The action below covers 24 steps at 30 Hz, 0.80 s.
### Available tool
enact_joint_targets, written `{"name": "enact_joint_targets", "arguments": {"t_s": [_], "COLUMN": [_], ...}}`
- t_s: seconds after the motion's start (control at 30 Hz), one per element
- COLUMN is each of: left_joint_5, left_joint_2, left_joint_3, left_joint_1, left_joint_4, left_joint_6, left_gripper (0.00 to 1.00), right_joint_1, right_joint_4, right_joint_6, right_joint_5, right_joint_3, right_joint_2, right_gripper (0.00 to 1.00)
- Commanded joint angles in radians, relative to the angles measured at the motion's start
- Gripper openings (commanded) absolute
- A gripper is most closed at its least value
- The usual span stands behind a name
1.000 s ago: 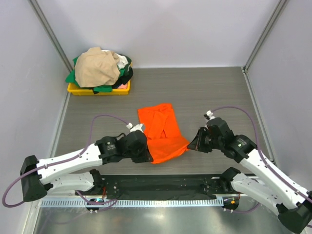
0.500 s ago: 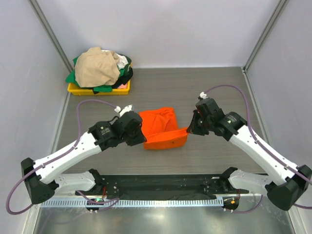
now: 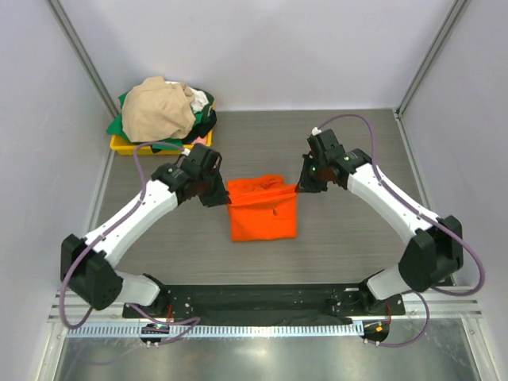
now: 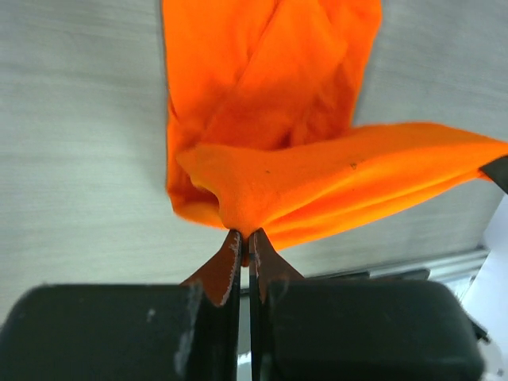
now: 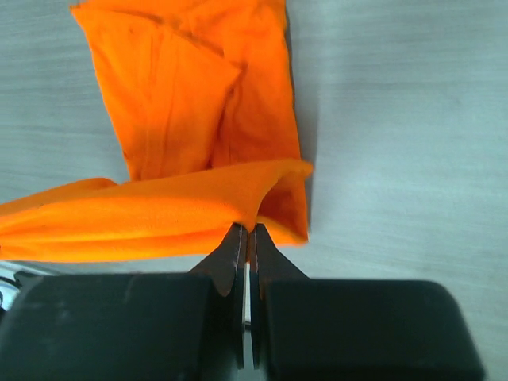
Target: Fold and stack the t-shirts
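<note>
The orange t-shirt (image 3: 263,210) lies half folded on the table's middle. My left gripper (image 3: 225,194) is shut on its left corner, and the cloth (image 4: 317,171) bunches at the fingertips in the left wrist view. My right gripper (image 3: 299,187) is shut on its right corner, with the cloth (image 5: 159,214) stretched between both grippers in the right wrist view. The held edge is raised well above the lower layer. The other t-shirts, a beige one (image 3: 155,109) on top of green, white and black ones, are heaped at the back left.
A yellow bin (image 3: 159,146) holds the heap of shirts at the back left, against the left wall. Grey walls enclose the table on the left, back and right. A black rail (image 3: 262,298) runs along the near edge.
Both grippers have carried the shirt's near edge away from the arms' bases, over the rest of the shirt, toward its far end. The shirt now reads as a shorter, doubled rectangle.
</note>
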Motion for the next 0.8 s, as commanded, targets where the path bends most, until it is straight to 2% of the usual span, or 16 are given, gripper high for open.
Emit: {"name": "enact_joint_targets", "arguments": {"t_s": [0.0,0.07,0.17,0.2,0.23,0.27,0.3,0.33,0.37,0.43,0.47,0.53,0.57,0.6,0.67,0.77], "left_joint_5": [0.108,0.165,0.231,0.266,0.295,0.32,0.335,0.338,0.331,0.308,0.305,0.298,0.304,0.308,0.291,0.266], "left_joint_2": [0.083,0.195,0.406,0.469,0.537,0.689,0.753,0.817,0.894,0.921,0.874,0.789,0.739,0.658,0.576,0.412], "left_joint_3": [0.056,0.096,0.24,0.29,0.427,0.508,0.591,0.754,0.816,0.928,0.912,0.822,0.705,0.653,0.522,0.388], "left_joint_1": [0.119,0.174,0.289,0.307,0.327,0.352,0.358,0.361,0.36,0.357,0.349,0.337,0.328,0.324,0.306,0.269], "left_joint_4": [0.037,0.061,0.074,0.071,0.037,0.003,-0.03,-0.088,-0.121,-0.213,-0.215,-0.128,-0.097,-0.053,-0.044,-0.034], "left_joint_6": [0.109,0.147,0.181,0.201,0.213,0.224,0.245,0.251,0.259,0.264,0.267,0.267,0.265,0.262,0.265,0.288], "left_gripper": [0.0,0.0,0.0,0.03,0.09,0.43,0.54,0.63,0.86,0.89,0.9,0.91,0.91,0.91,0.91,0.9], "right_joint_1": [-0.054,-0.074,-0.106,-0.114,-0.128,-0.133,-0.139,-0.155,-0.159,-0.16,-0.16,-0.163,-0.165,-0.166,-0.169,-0.168], "right_joint_4": [0.068,0.072,0.076,0.07,0.061,0.023,-0.011,-0.046,-0.103,-0.117,-0.081,-0.007,0.087,0.128,0.202,0.254], "right_joint_6": [-0.072,-0.089,-0.107,-0.113,-0.122,-0.156,-0.165,-0.175,-0.182,-0.205,-0.205,-0.198,-0.198,-0.195,-0.198,-0.201], "right_joint_5": [-0.028,-0.046,-0.055,-0.054,-0.025,0.001,0.029,0.069,0.069,0.074,0.074,0.046,-0.045,-0.096,-0.2,-0.256], "right_joint_3": [0.101,0.177,0.314,0.36,0.415,0.545,0.62,0.696,0.8,0.816,0.74,0.619,0.49,0.435,0.321,0.233], "right_joint_2": [0.091,0.198,0.363,0.41,0.456,0.568,0.623,0.684,0.747,0.745,0.723,0.613,0.573,0.526,0.502,0.499], "right_gripper": [0.01,0.01,0.01,0.06,0.24,0.7,0.81,0.9,0.96,0.96,0.97,0.97,0.97,0.97,0.97,0.97]}}
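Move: The far end of the folded t-shirt, where its held hem edge is going, has its middle about 16 cm ahead of the left hand, 10 cm to its right and 13 cm below. From the right hand it is about 12 cm ahead, 12 cm to the left and 12 cm below. The shirt's near edge lies 9 cm back from the left hand, 10 cm right; the yellow tray is some 32 cm ahead, 22 cm left. Swing both grippers quickly forward and down together, some 20 cm out, keeping the hem edge pinched and stretched between them over the shirt's far end, the left fingers tipping back about 10 degrees. Open both wide towards the end of that swing to let go, then draw both back 8 to 10 cm, the left rising about 5 cm, the right staying low. ##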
